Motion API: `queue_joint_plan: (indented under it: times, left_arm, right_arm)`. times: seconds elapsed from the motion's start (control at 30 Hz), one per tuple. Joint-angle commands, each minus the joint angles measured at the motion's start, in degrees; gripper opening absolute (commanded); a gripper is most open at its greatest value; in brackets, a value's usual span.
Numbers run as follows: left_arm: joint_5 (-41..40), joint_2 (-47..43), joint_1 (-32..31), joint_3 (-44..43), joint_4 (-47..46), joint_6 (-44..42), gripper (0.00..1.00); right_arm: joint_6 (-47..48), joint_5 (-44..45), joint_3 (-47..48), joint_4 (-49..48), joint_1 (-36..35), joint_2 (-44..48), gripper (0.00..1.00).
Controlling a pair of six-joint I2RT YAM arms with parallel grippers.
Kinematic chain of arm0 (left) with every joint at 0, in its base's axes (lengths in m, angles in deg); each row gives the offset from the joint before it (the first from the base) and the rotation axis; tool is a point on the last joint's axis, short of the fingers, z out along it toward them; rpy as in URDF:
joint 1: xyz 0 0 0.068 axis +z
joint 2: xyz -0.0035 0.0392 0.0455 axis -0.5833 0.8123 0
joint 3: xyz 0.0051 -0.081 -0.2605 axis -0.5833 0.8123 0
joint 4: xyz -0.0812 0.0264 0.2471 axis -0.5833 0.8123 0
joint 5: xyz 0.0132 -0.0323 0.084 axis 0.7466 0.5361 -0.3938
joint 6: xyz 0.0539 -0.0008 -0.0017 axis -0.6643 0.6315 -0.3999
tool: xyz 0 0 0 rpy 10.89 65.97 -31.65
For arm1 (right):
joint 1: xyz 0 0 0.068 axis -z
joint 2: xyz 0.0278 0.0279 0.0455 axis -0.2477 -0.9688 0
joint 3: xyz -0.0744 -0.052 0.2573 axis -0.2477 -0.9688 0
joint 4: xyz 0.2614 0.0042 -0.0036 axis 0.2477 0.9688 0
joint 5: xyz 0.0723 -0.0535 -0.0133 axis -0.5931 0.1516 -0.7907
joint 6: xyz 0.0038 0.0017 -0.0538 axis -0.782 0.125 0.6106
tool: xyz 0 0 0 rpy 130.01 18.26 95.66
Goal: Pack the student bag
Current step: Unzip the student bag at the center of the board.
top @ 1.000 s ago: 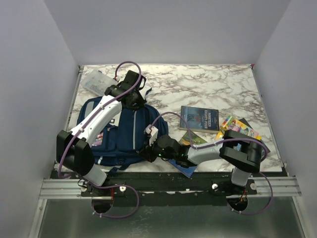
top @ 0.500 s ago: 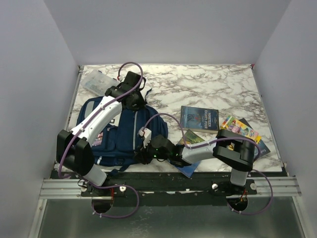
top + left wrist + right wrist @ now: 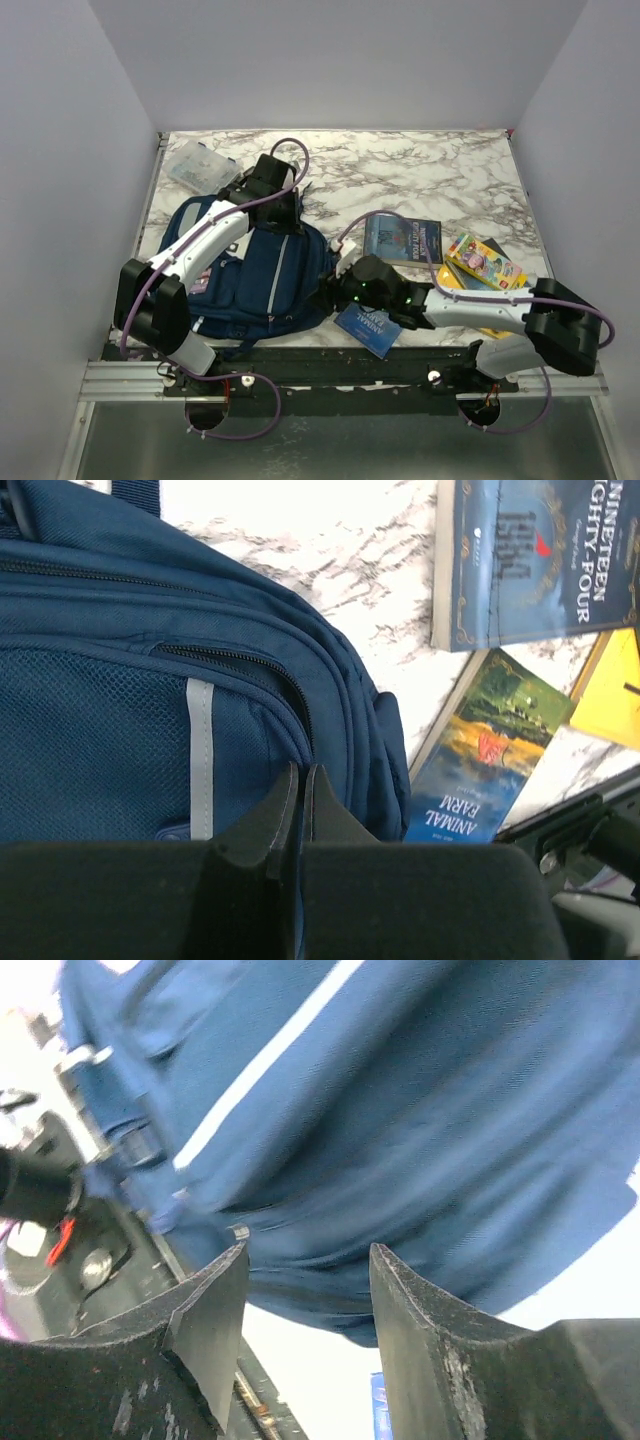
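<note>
The student bag (image 3: 250, 285), navy with grey stripes, lies on the left of the marble table. My left gripper (image 3: 284, 213) is at the bag's far top edge. In the left wrist view its jaws (image 3: 302, 771) are pressed together over the bag (image 3: 120, 710), with a thin sliver of blue fabric between them. My right gripper (image 3: 329, 290) sits at the bag's right side, just off the fabric. In the right wrist view it (image 3: 308, 1252) stands open, with the bag (image 3: 420, 1110) beyond the fingertips and nothing between them.
Animal Farm (image 3: 367, 326) lies by the right gripper near the front edge. Nineteen Eighty-Four (image 3: 403, 240) is mid-table. A crayon box (image 3: 485, 262) rests on a yellow book at the right. A clear plastic box (image 3: 200, 167) sits at the back left.
My right gripper has opened and drawn back to the right, away from the bag's near right corner. The left gripper shifted slightly right, still shut.
</note>
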Motion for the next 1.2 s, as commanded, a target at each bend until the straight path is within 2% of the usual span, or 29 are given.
queue_joint_plan:
  times: [0.0,0.17,0.3,0.37,0.5,0.57,0.63,0.7,0.83,1.07,1.17]
  left_arm:
    - [8.83,-1.32,-0.48,0.41,-0.63,-5.93,0.00]
    - [11.52,0.05,-0.64,0.64,0.23,-7.35,0.00]
    - [15.49,0.11,-1.33,1.27,-0.08,-7.66,0.03]
    - [17.11,-1.06,-1.99,1.85,-0.98,-7.51,0.14]
    - [18.14,-4.17,-2.14,2.85,-2.48,-7.15,0.41]
    - [18.62,-5.34,-2.14,3.37,-2.97,-6.83,0.50]
    - [19.05,-6.74,-2.15,4.08,-3.43,-6.67,0.62]
    - [18.75,-8.10,-2.15,4.37,-3.68,-6.79,0.70]
    - [19.29,-9.91,-2.23,4.98,-4.14,-6.63,0.76]
    - [19.51,-11.97,-5.17,5.69,-4.42,-6.81,0.84]
    - [19.48,-12.70,-6.61,5.71,-4.42,-7.12,0.86]
  right_arm:
    - [-4.73,5.31,2.47,15.47,8.55,3.79,0.56]
    - [-13.42,-6.23,3.74,23.70,28.84,6.75,0.54]
    - [-15.64,-9.89,5.74,29.28,42.09,8.63,0.55]
    - [-16.32,-11.04,7.54,32.70,48.35,8.21,0.55]
    - [-21.03,-21.00,6.36,33.50,63.58,8.40,0.55]
    - [-21.53,-22.68,6.36,35.90,67.09,9.40,0.55]
    - [-20.80,-20.97,6.53,37.17,67.48,11.79,0.56]
    - [-21.19,-17.01,5.11,37.75,67.70,15.72,0.59]
    - [-20.48,-8.22,2.29,39.46,70.18,23.07,0.74]
    - [-16.73,-10.47,-1.50,40.87,93.77,27.78,0.83]
    - [-15.42,-5.77,-1.79,39.87,96.41,26.89,0.84]
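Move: The shut left fingers are at the bag's zip pull; from them Animal Farm lies some 21 cm right and 19 cm back, Nineteen Eighty-Four about 26 cm right and 2 cm back, both 9 cm lower. From the right hand the colouring book is about 42 cm right, 8 cm ahead, Nineteen Eighty-Four 20 cm right, 14 cm ahead, and Animal Farm 14 cm right, 4 cm back, all 9 cm lower. Left draws the zip pull about 4 cm back-right, releases, rises; right hand sweeps some 45 cm right, opening wider. ##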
